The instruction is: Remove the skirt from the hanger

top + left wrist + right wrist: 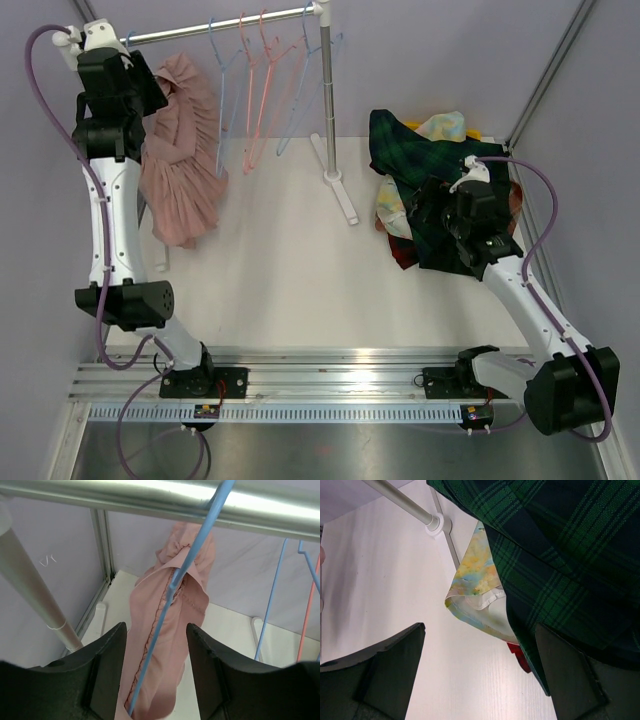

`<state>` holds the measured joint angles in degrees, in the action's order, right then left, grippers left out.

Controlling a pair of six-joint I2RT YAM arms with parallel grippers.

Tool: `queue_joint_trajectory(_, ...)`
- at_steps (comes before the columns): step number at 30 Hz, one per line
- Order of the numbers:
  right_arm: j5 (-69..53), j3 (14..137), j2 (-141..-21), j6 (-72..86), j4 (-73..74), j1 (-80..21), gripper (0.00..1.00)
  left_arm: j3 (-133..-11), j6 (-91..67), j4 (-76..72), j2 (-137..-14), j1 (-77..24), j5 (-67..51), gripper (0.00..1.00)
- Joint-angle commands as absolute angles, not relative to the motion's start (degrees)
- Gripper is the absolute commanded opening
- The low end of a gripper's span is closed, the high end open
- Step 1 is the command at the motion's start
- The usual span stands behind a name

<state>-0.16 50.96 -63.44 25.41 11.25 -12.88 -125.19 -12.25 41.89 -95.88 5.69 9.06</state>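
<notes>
A pink skirt [183, 150] hangs from a blue hanger [170, 600] on the metal rail [230, 27] at the far left. In the left wrist view the skirt [172, 630] drapes over the blue hanger wire just under the rail [150, 495]. My left gripper [155, 655] is open, its jaws either side of the hanger wire and skirt, not touching them. In the top view the left gripper [155, 95] sits high beside the skirt. My right gripper [480, 670] is open and empty over the table, beside a green plaid garment [560, 555].
Several empty blue and pink hangers [262, 90] hang on the rail to the right of the skirt. The rack's post and foot [335, 170] stand mid-table. A heap of clothes [430, 180] lies at the far right, with a pastel cloth [475, 575] and a red one.
</notes>
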Motion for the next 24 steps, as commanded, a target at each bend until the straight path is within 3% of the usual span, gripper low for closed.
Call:
queue_joint_trajectory(1, -0.4, 50.9, -64.1, 25.2, 7.6, -13.3, 1.0, -126.8, -12.0, 40.3, -97.0, 6.1, 6.9, 0.51)
queue_joint_trajectory(6, -0.3, 50.9, -64.1, 25.0, 7.3, -13.3, 0.99, -124.3, -12.3, 39.4, -97.3, 6.1, 6.3, 0.45)
queue_joint_trajectory(9, -0.3, 50.6, -64.2, 24.8, 7.1, -13.2, 0.99, -120.0, -12.7, 36.2, -95.5, 6.2, 5.2, 0.35)
queue_joint_trajectory(10, -0.3, 50.5, -64.2, 24.8, 7.3, -13.3, 0.99, -119.1, -12.8, 34.7, -95.2, 6.1, 5.0, 0.26)
queue_joint_trajectory(13, -0.4, 50.2, -64.2, 24.5, 7.2, -13.3, 0.99, -118.2, -12.6, 34.3, -94.8, 6.2, 5.1, 0.14)
queue_joint_trajectory(14, -0.4, 50.2, -64.2, 24.6, 7.1, -13.3, 0.99, -118.5, -12.6, 34.5, -95.1, 6.1, 5.0, 0.03)
queue_joint_trajectory(15, 1.2, 50.2, -64.2, 24.5, 7.1, -13.3, 0.99, -119.6, -12.7, 35.0, -95.8, 6.1, 5.0, 0.0)
queue_joint_trajectory(24, 1.2, 54.4, -63.0, 23.8, 8.2, -13.9, 1.0, -124.2, -12.9, 37.7, -92.5, 5.5, 5.7, 0.0)
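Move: The neck of the pink skirt's blue hanger lies about 4 cm ahead of the left hand and 2 cm below it, with no sideways offset. The rail crosses about 1 cm ahead, straight on and 7 cm above. The skirt hangs with its middle roughly 8 cm ahead, 3 cm right and 15 cm below; an empty blue hanger is some 13 cm right, 5 cm ahead and 3 cm lower. From the right hand, that neck is about 15 cm ahead, 58 cm left and 21 cm above. The skirt's blue hanger, between the left hand's half-open fingers, is pinched just under its neck: the hand sinks about 4 cm beneath the rail and edges some 2 cm forward, the wrist tipping slightly down, while the fingers shut fully. The hand then holds there, closed, easing back a touch at the end. ##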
